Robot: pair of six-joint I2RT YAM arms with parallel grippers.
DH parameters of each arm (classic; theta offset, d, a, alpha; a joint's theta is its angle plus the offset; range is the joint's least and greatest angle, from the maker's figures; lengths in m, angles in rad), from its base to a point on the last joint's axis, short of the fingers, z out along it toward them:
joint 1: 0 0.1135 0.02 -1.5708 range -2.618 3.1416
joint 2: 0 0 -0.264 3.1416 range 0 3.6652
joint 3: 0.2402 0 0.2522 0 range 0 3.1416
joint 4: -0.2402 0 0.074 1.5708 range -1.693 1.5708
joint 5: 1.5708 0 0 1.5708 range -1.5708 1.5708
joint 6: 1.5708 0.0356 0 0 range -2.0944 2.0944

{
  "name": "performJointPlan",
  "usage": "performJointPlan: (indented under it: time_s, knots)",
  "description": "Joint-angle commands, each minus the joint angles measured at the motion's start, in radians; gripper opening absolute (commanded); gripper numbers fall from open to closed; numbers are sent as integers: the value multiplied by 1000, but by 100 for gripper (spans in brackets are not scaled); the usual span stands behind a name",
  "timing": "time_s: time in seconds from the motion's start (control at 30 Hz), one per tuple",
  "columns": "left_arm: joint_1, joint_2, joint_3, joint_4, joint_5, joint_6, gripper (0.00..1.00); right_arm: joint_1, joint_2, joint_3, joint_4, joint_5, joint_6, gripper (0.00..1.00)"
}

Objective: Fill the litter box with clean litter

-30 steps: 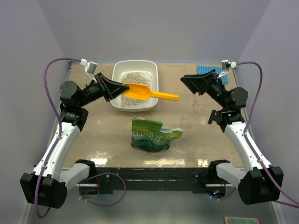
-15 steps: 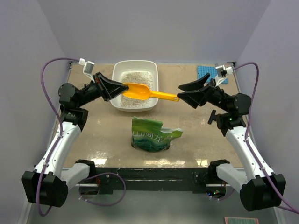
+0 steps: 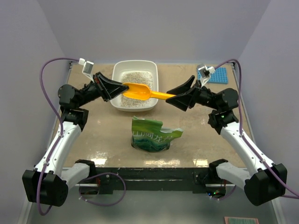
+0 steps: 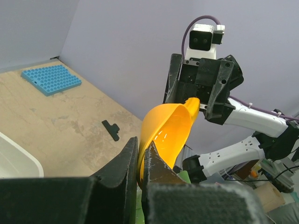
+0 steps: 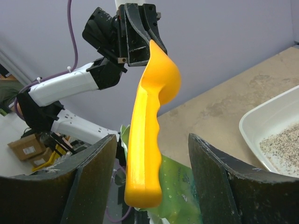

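Note:
The white litter box (image 3: pixel 134 63) stands at the back middle of the table, with clean litter (image 3: pixel 132 77) spread over its floor. An orange scoop (image 3: pixel 139 91) hangs level over the box's front part, bowl to the left. My left gripper (image 3: pixel 122 87) is shut on the bowl's rim, seen close in the left wrist view, gripper (image 4: pixel 141 145) on scoop (image 4: pixel 170 128). My right gripper (image 3: pixel 174 97) is open, one finger on each side of the handle's end (image 5: pixel 145 154), with a gap on both sides. The box's corner (image 5: pixel 261 116) and litter (image 5: pixel 285 144) show at right.
A crinkly green bag (image 3: pixel 152 136) lies in front of the box, under the scoop's handle, and shows again as the bag (image 5: pixel 180 186) in the right wrist view. A blue studded mat (image 3: pixel 219 74) lies at the back right corner. A small black clip (image 4: pixel 110 129) lies on the tabletop.
My right arm has swung left from beside the blue mat until its open fingers straddle the end of the scoop's handle. The left arm and the scoop have stayed put.

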Motion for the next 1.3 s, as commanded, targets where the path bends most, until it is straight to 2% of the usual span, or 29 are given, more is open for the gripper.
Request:
performJointPlan:
  time_s: [0.0,0.2,0.53,0.67,0.9,0.93,1.0,1.07,1.23,1.27]
  knots:
    - [8,-9,0,73,11,-16,0,8,-6,61,16,15,-24,65]
    - [8,-7,-12,110,8,-41,0,24,-3,71,6,21,-35,55]
    - [8,-3,-15,133,6,-57,0,54,18,78,22,38,-29,50]
    - [8,-6,-20,139,6,-60,0,57,24,85,15,42,-35,43]
    - [8,-9,-23,145,23,-57,0,59,23,94,-2,50,-52,39]
    - [8,-10,-26,145,24,-55,0,59,24,96,-4,50,-52,36]
    - [8,-10,-26,150,29,-54,0,62,30,101,-8,42,-53,21]
    - [8,-12,-27,154,29,-55,0,64,35,107,-31,38,-68,0]
    - [8,-9,-23,170,29,-60,0,73,23,104,-66,45,-96,0]
    - [8,-7,-18,171,32,-60,3,74,21,108,-77,47,-104,0]
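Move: The scoop's handle lies about 3 cm to the right hand's left, level with the open fingers. From that hand the green litter bag stands some 8 cm left, straight ahead 0 and 25 cm below; the litter box is about 27 cm ahead, 17 cm left and 34 cm below. From the left hand, which holds the blade's lip, the handle is roughly 16 cm to the right and 3 cm back. Right hand eases about 1.5 cm left and 1 cm up, closing to pinch the scoop handle the left holds out. ##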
